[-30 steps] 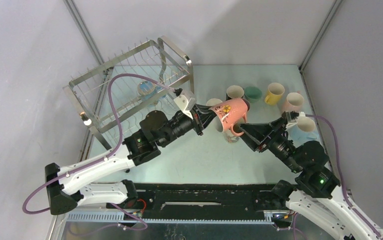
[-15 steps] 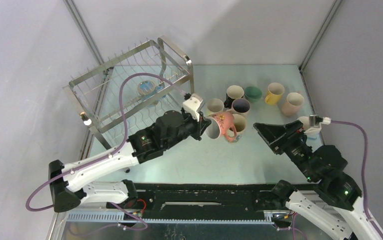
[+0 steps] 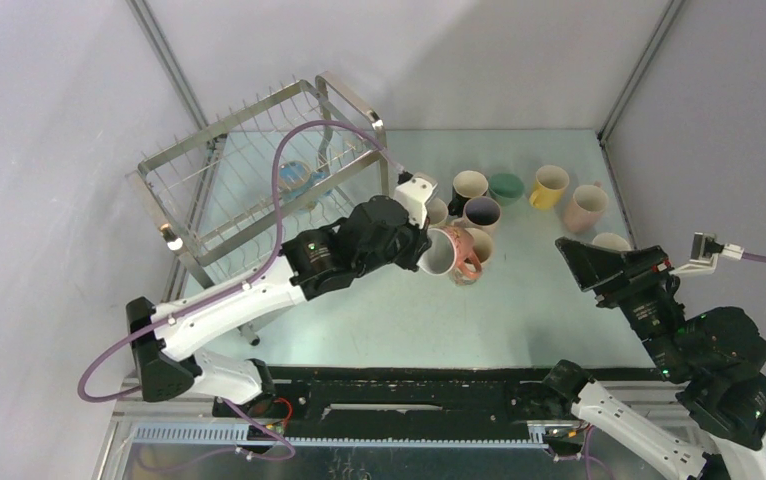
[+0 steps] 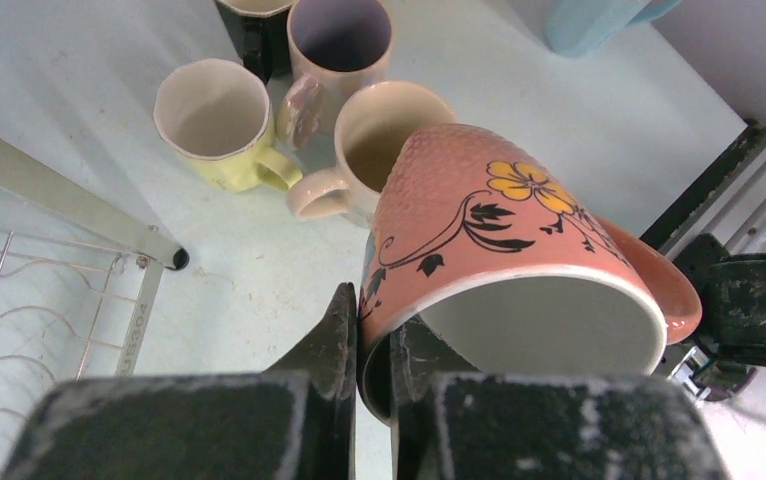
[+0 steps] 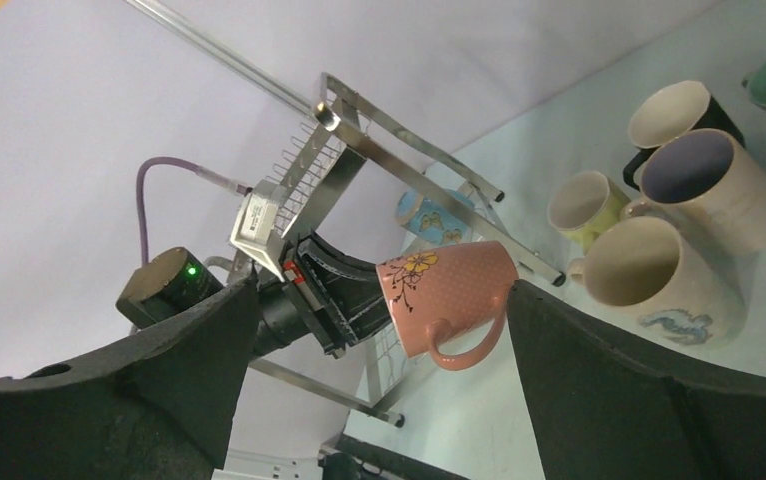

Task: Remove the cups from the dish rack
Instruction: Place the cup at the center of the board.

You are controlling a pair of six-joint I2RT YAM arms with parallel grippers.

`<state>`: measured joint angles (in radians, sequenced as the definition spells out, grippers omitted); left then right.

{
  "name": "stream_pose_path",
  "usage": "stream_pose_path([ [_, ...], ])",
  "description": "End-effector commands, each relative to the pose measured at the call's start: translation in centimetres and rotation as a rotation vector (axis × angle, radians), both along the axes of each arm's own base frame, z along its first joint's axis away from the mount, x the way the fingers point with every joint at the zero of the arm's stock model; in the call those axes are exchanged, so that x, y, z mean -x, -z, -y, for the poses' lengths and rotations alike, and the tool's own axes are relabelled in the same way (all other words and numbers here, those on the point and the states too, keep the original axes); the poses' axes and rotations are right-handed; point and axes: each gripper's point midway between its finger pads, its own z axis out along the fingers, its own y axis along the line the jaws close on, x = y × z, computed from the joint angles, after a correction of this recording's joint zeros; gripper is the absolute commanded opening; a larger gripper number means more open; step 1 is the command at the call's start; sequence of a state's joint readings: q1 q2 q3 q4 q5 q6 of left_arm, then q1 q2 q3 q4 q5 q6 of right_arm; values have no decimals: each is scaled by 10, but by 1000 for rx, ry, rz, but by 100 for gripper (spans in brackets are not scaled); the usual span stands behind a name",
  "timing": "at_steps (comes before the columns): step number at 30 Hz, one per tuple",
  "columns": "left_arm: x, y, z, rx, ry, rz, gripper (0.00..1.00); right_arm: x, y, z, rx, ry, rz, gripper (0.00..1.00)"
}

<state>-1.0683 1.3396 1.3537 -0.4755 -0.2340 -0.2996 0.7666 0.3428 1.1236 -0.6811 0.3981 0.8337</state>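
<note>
My left gripper (image 4: pixel 374 310) is shut on the rim of a pink cup (image 4: pixel 499 230) with a yellow flower. One finger is inside the rim and one outside. The pink cup (image 3: pixel 451 252) hangs tilted on its side above the table, handle down, next to a beige cup (image 3: pixel 480 243). My right gripper (image 3: pixel 577 258) stands open and empty well to the right of it. The right wrist view frames the pink cup (image 5: pixel 449 290) between wide fingers (image 5: pixel 639 380). The dish rack (image 3: pixel 259 180) stands at the back left with a blue cup (image 3: pixel 294 178) inside.
Several cups stand on the table: lime (image 4: pixel 214 120), lavender-lined (image 3: pixel 482 212), black (image 3: pixel 469 185), green (image 3: pixel 505 187), yellow (image 3: pixel 549 186), pale pink (image 3: pixel 586 207). A light blue one (image 3: pixel 611 241) sits just behind my right gripper. Grey walls enclose the table.
My right gripper has opened wide and drawn back to the right, away from the pink cup. My left arm has turned and carried the cup down.
</note>
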Motion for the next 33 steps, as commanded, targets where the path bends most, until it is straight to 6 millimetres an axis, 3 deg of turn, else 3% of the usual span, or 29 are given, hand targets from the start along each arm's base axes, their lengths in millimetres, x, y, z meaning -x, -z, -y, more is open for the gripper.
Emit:
stream_pose_path([
  [1,2,-33,0,62,-13,7,0,-5,10,4,85,29,-20,100],
  [4,7,-16,-1,7,14,-20,0,-6,15,0,103,21,-36,100],
  [11,8,46,-3,-175,38,-93,0,-14,32,-14,181,-11,-93,100],
  [20,3,116,7,-323,59,-191,0,-17,49,-21,210,-31,-129,100],
  [33,-13,172,12,-419,48,-288,0,-17,65,-28,237,-60,-160,100],
])
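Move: The left hand holds the pink flowered cup by its rim, with the bare spot it is bound for about 28 cm below and some 4 cm to the right, level fore and aft. The cream cup stands roughly 10 cm ahead and 11 cm right; the yellow cup 21 cm ahead and 2 cm right; the rack's near foot about 14 cm ahead and 8 cm left. From the right hand, that spot lies some 15 cm left, 8 cm ahead and 41 cm below. The left hand lowers the pink flowered cup almost straight down, about 18 cm, towards the bare board on the near side of the cream cup, keeping its pinch on the rim while the wrist rolls and tips some 30 degrees in all, so that the fingers point more steeply down and the cup's mouth comes round to face up. Meanwhile the empty right hand, fingers staying wide open, sinks about 6 cm well off to the right, easing slightly left and forward as its fingers tip a little down. ##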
